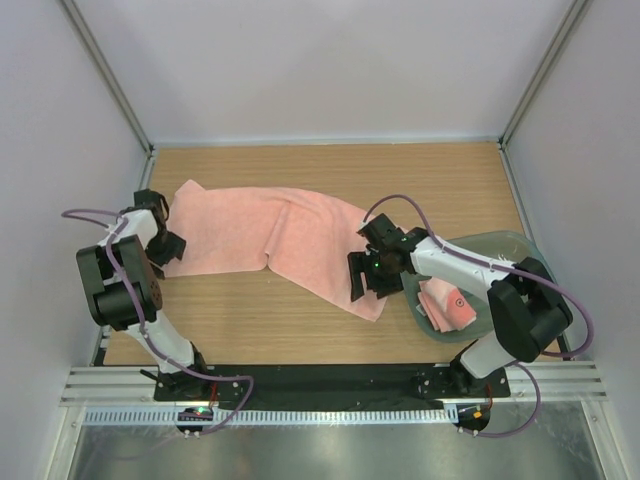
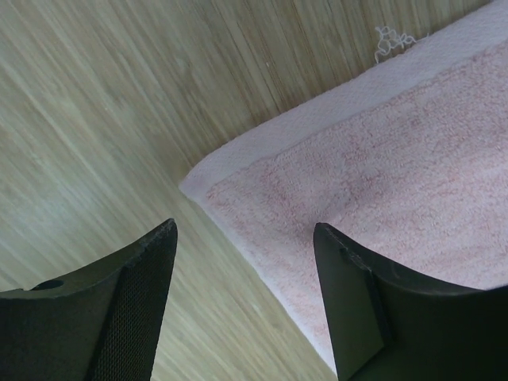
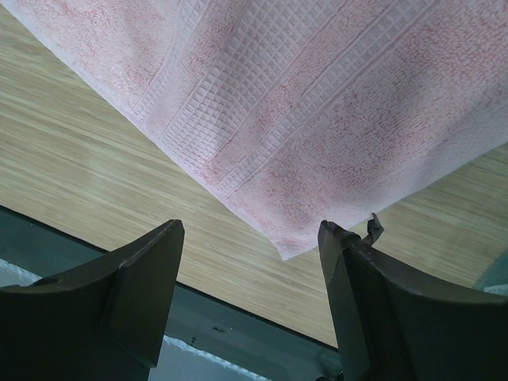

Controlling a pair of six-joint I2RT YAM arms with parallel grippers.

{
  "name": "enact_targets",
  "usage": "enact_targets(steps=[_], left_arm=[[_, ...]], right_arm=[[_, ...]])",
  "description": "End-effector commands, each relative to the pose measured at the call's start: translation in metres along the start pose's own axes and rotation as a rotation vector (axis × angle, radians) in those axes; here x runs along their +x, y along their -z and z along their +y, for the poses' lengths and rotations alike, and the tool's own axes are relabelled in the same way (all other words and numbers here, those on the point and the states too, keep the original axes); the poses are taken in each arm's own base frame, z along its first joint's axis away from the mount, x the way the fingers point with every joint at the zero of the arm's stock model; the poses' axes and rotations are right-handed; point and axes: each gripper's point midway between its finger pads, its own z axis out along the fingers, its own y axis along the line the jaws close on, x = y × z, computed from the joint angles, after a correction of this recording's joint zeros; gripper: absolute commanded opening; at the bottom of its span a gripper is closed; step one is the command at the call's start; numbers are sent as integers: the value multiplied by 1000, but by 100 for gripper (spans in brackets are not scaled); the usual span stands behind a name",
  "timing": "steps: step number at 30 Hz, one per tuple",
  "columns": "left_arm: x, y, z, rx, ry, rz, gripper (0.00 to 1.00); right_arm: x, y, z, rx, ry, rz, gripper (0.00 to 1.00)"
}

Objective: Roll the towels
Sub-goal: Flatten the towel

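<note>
One salmon-pink towel (image 1: 270,230) lies spread out flat across the wooden table, running from the far left to the near middle. My left gripper (image 1: 170,240) hovers open over its left corner (image 2: 238,171), one finger (image 2: 349,302) over the cloth and the other over bare wood, gripping nothing. The open right gripper (image 1: 368,285) hangs above the towel's near right corner (image 3: 287,248), also holding nothing. A second pink towel (image 1: 445,305) lies bunched in the translucent tub.
The grey-green plastic tub (image 1: 505,245) stands at the right, beside the right arm. A loose white thread (image 2: 390,40) sticks out from the towel's hem. The table's near edge and a dark rail (image 3: 238,325) lie just below the right gripper.
</note>
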Motion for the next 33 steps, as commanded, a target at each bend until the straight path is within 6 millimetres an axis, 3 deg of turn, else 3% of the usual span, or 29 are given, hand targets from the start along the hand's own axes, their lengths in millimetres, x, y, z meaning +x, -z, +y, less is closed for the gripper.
enact_targets(steps=[1, 5, 6, 11, 15, 22, 28, 33], left_arm=[[-9, -11, -10, 14, 51, -31, 68], [-7, -20, -12, 7, 51, -26, 51], [-7, -21, -12, 8, 50, -22, 37], [-6, -19, -18, 39, 43, -10, 0], [-7, -9, -22, 79, 45, -11, 0], [-9, 7, -28, 129, 42, -11, 0], [-4, 18, -34, 167, 23, -6, 0], [1, 30, -36, 195, -3, -1, 0]], right_arm=[[-2, -4, 5, -26, 31, -6, 75], [-1, -6, 2, -18, 25, -9, 76], [-1, -6, 1, -12, 22, -14, 75], [-1, 0, -8, 35, -16, -48, 75], [10, 9, -23, 102, -43, -58, 77], [28, 15, -29, 110, -89, -37, 77], [42, 0, -19, 136, -58, 9, 77], [41, -16, -17, 166, -65, 6, 77]])
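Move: The pink towel's near-left corner lies about 2 cm to the left hand's left, level with it fore and aft, and 2 cm below. From that hand, the towel's far-left corner is about 18 cm ahead and 4 cm right, and the bend in its near edge roughly 22 cm right, level. The towel's near-right corner sits some 5 cm back, 2 cm right and 4 cm below the right hand; the rolled towel in the bin is about 17 cm right of that hand and 2 cm back. The left hand sinks the last centimetre or so while easing slightly forward, shuts its open fingers on the towel just inside the near-left corner, then lifts it about 2.5 cm while drawing it some 2 cm right and a little forward. Meanwhile the right hand, fingers staying wide open, first edges right and then pulls back about 4 cm, coming down some 2.5 cm over the towel's near-right corner with a slight roll of the wrist. ##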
